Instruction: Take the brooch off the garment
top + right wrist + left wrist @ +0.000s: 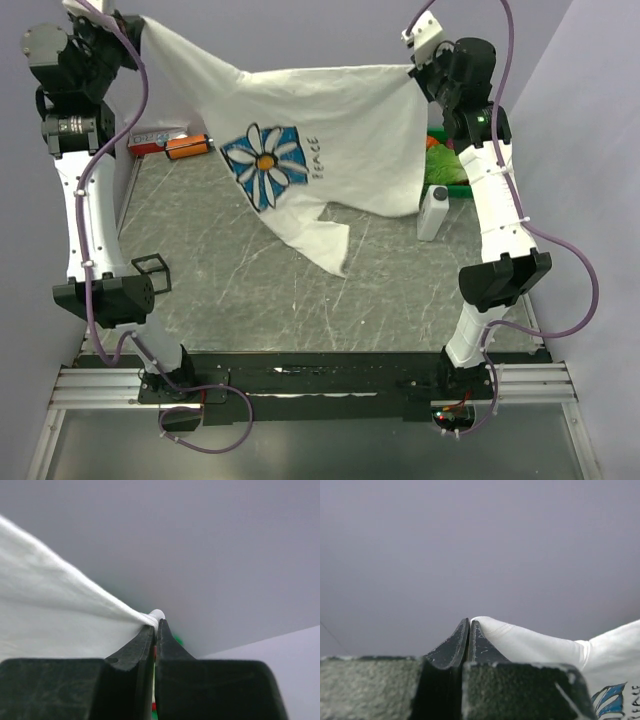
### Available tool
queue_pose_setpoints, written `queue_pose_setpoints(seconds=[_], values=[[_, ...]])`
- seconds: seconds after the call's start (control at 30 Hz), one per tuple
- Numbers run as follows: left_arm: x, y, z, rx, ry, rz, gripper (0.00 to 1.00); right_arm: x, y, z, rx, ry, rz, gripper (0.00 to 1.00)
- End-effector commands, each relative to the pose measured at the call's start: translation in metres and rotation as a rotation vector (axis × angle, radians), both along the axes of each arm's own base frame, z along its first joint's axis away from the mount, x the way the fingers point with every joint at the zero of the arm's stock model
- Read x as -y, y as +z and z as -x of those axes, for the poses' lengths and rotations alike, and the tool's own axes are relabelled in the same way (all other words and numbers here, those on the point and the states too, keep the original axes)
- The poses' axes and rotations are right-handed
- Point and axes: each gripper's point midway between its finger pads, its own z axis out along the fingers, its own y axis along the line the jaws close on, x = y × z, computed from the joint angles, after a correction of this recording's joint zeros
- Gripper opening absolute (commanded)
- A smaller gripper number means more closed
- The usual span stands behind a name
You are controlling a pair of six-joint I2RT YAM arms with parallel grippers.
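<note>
The garment (330, 130), a white T-shirt with a blue square, a daisy and the word "PEACE", hangs stretched in the air between both arms, its lower corner drooping toward the table. My left gripper (133, 24) is shut on the cloth at the upper left. In the left wrist view the fingertips (470, 621) pinch a white fold (535, 642). My right gripper (417, 68) is shut on the shirt's upper right corner. In the right wrist view the cloth (55, 605) runs taut into the closed tips (156, 622). The brooch shows in no view.
Behind the shirt on the grey table lie an orange object (187, 147) and a red-and-white box (150, 137). A white bottle (432, 212) stands by the right arm, with green and red items (447, 165) behind it. Purple walls enclose the sides.
</note>
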Motion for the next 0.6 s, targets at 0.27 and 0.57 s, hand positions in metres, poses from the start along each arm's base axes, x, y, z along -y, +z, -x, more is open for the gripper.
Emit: queue_pose_setpoints(seconds=[0.27, 0.57], values=[[-0.005, 0.155, 0.120, 0.479, 0.142, -0.084, 0.01, 0.040, 0.199, 0.108, 0.572, -0.084, -0.119, 0.00], [-0.012, 0.213, 0.211, 0.690, 0.290, -0.144, 0.01, 0.014, 0.198, 0.206, 0.553, 0.145, -0.136, 0.00]])
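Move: Between the two raised hands hangs the garment. Its blue flower print lies about 25 cm right of the left hand, roughly 8 cm nearer the base and 20 cm below; from the right hand it is some 28 cm left, 12 cm back and 12 cm down. Far below the right hand are the vegetable crate, 8 cm ahead and 6 cm right, and the white bottle, 11 cm back and 5 cm right. The brooch isn't in sight. Hoisting the garment by its two pinched corners, both hands rise some 15 cm and draw back towards the bases, the left about 11 cm and the right about 14, after the right first goes almost straight up. The wrists tip the fingers upward by about 25 degrees, the hands spread slightly apart, and both grips stay shut on the cloth. ##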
